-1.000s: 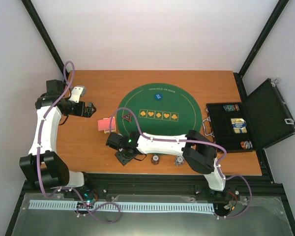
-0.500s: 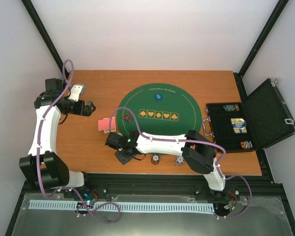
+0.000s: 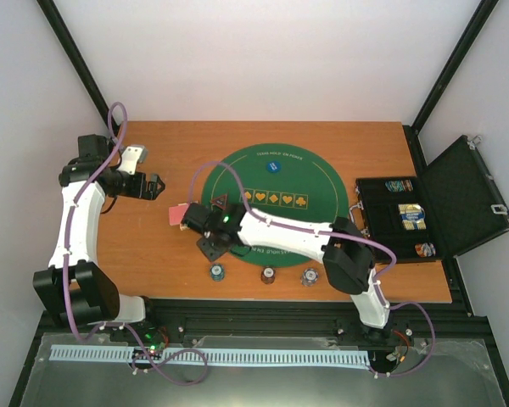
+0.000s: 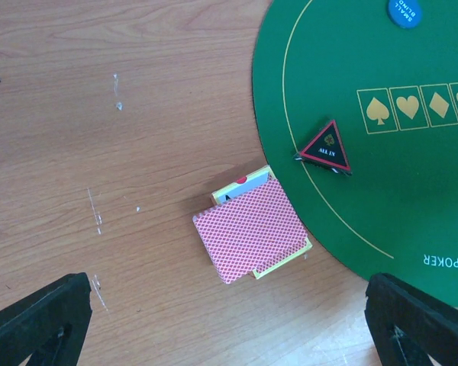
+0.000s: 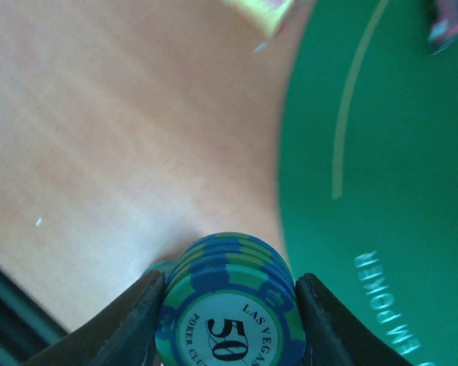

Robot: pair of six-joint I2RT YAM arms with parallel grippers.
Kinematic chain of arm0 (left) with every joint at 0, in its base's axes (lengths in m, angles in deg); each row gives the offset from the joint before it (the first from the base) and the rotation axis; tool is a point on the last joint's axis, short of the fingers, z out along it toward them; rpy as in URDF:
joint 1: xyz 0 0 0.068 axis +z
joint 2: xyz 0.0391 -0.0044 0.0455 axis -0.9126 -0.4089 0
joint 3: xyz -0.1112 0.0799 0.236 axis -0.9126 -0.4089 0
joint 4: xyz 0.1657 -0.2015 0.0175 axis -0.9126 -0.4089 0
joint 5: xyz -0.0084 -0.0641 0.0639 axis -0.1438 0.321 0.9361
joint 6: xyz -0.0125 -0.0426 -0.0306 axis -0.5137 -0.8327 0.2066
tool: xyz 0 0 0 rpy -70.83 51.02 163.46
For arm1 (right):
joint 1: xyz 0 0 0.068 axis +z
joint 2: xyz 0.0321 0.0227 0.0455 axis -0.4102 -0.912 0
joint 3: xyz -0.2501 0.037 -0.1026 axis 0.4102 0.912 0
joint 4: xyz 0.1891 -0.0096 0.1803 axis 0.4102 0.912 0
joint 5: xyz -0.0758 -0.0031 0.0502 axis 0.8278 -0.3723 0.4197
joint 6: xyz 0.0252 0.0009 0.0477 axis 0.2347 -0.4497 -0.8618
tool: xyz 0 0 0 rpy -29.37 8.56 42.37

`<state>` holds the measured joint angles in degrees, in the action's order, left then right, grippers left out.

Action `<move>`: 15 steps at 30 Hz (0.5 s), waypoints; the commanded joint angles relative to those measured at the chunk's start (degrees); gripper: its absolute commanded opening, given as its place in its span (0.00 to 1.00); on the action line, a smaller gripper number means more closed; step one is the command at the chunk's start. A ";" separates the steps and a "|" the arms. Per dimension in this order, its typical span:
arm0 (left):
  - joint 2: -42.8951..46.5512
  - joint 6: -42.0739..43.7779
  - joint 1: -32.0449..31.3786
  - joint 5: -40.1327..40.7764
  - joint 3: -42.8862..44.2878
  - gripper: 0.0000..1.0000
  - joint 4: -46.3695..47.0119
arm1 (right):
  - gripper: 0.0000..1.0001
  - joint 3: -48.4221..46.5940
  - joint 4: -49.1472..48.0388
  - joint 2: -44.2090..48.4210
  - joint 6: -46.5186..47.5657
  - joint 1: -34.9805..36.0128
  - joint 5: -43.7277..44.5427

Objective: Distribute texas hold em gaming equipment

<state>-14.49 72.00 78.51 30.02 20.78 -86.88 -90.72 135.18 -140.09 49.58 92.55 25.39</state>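
Observation:
My right gripper (image 5: 227,305) is shut on a stack of blue-green "50" poker chips (image 5: 229,267), both fingers against its sides, above the wood beside the green mat (image 5: 382,152). From above, the right gripper (image 3: 214,248) hides that stack. Three chip stacks stand near the front edge: (image 3: 216,271), (image 3: 268,275), (image 3: 310,276). The red-backed cards (image 4: 252,229) lie on the wood left of the mat, with the black-red triangular marker (image 4: 326,146) and a blue button disc (image 4: 403,11) on the felt. My left gripper (image 3: 150,186) hangs open over the wood, apart from the cards.
The round green mat (image 3: 322,182) fills the table's middle. An open black case (image 3: 382,229) holding more chips sits at the right edge. Black frame posts run up both back corners.
My right gripper has moved away from the front edge toward the mat, shut on chips. A blue chip stack now shows where it was. The left arm has not moved.

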 commanded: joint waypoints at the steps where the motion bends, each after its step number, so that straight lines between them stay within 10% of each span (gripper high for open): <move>1: -0.60 -0.39 0.46 -0.18 2.88 1.00 -1.04 | 0.26 -5.70 2.15 1.29 4.71 -7.19 1.69; 15: 0.00 0.32 0.45 0.35 3.02 1.00 -1.51 | 0.26 -18.89 2.75 -15.61 10.21 -19.17 -1.14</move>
<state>-14.60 72.02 78.51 30.28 21.20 -87.47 -107.49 136.19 -152.86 57.69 74.06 25.08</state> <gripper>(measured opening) 0.996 0.421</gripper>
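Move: My right hand already grips a short stack of teal 50 chips. The mat spot just right of the ALL IN triangle, short of the spade square, is about 17 cm ahead, 4 cm right and 9 cm below. The triangle is some 19 cm straight ahead, the spade square 21 ahead and 7 right, the card deck 14 ahead and 9 left, the remaining teal stack 4 cm back. From my left hand that spot is roughly 4 cm ahead, 17 right, 20 below. I swing my right hand quickly forward about 17 cm, bearing slightly right, carrying the pinched teal chips from the table's near edge over the mat towards the near right side of the ALL IN triangle. I rise some 4 cm on the way, then sink about 5 cm towards the mat, turning roughly 10 degrees clockwise and keeping my grip. ##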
